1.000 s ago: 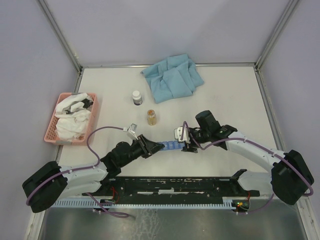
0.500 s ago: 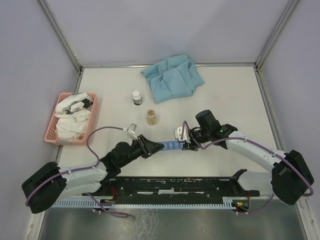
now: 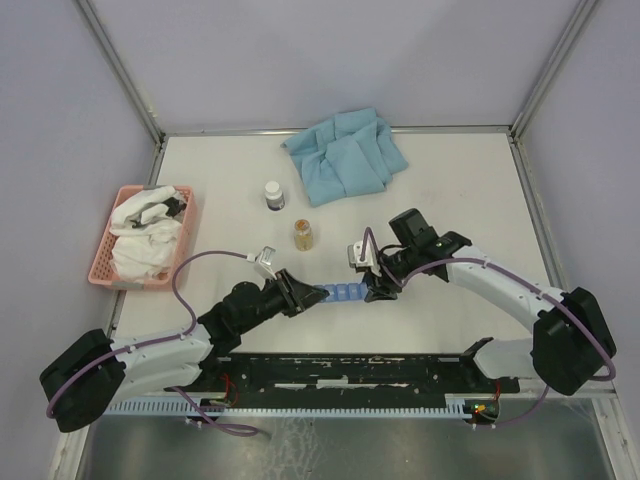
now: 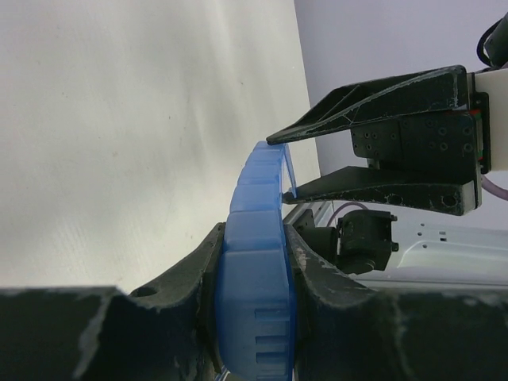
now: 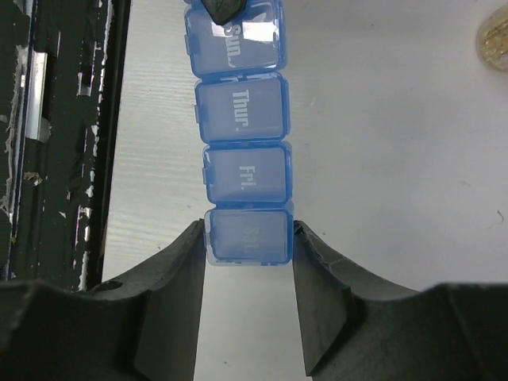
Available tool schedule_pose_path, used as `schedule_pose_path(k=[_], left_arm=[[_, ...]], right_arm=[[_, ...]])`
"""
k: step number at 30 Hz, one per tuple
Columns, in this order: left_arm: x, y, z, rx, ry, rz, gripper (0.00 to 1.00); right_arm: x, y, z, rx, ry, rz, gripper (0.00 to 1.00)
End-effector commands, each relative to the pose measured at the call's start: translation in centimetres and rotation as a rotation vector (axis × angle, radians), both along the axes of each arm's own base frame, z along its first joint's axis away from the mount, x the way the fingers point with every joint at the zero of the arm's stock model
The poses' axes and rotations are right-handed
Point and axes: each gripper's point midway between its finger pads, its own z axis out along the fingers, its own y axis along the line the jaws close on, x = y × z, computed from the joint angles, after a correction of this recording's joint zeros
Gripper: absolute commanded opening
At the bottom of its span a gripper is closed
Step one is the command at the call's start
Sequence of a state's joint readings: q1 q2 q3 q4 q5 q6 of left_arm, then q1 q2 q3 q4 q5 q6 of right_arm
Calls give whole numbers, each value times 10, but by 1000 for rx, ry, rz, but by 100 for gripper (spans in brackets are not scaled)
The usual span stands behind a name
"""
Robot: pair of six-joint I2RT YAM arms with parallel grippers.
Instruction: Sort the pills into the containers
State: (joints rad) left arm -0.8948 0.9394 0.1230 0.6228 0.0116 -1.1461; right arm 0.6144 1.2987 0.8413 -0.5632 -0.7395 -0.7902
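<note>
The containers are one bright-blue pill-organiser strip (image 3: 345, 292) held well above the table between both arms. My left gripper (image 3: 305, 295) is shut on the strip's left end (image 4: 254, 238), its fingers pressed to both sides. My right gripper (image 3: 372, 290) is closed across the last compartment, marked Sat (image 5: 248, 234), with both fingertips touching its side walls. The Fri and Thur lids (image 5: 242, 111) are shut. In the left wrist view the strip arches up towards the right gripper (image 4: 282, 169), and a thin blue flap stands between its fingers. No loose pills show.
A small amber jar (image 3: 304, 234) and a dark bottle with a white cap (image 3: 274, 194) stand behind the strip. A pink basket (image 3: 103, 250) with white cloth sits at the left. A crumpled blue cloth (image 3: 345, 155) lies at the back. A black rail (image 3: 350, 370) runs along the near edge.
My right gripper has narrowed onto the strip's right end and its arm has shifted slightly left. The left gripper has kept its hold.
</note>
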Motion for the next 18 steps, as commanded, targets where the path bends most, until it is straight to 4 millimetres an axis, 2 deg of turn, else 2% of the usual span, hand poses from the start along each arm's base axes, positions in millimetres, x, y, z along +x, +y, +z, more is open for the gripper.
schedule_pose_path(k=[1,7,9,12,14,16,18], left_arm=[[7,1,-1,69,-62,-3,3],[3,-1,4,44,-68,-23,3],[1,-1,5,40,-66,-33,3],[0,-3,8,24,-67,-38,3],[1,-3,10,17,-65,-36,3],[2,-4,12,6,-59,-31,3],[2,-5,16,-12,-54,-27,3]], right_arm=[[-7,11,21,54,79,21,48],[22,2,32,42,61,-148,73],[32,-4,39,55,19,-210,77],[42,-9,43,68,-35,-260,78],[31,-9,45,78,-27,-198,79],[13,-6,43,104,-21,-92,86],[7,-5,38,107,-48,-56,93]])
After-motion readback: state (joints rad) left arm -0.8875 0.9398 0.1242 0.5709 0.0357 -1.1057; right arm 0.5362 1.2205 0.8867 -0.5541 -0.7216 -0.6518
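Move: My right fingers are shut on the end cell of the blue pill organizer, so its middle lies about 6 cm to their left, at the same height. The amber pill bottle stands some 12 cm ahead of this hand, 15 cm left and about 3 cm lower; the white bottle is roughly 21 cm ahead and 22 cm left. From my left hand, which also grips the organizer, its middle is some 3 cm to the right. I open my right fingers by about a third of their range and let go of the organizer's end cell, then draw up about 4 cm and forward about 3 cm, away from it, the wrist turning some 10 degrees clockwise. My left hand keeps its pinch on the organizer and sinks a little over 1 cm. ##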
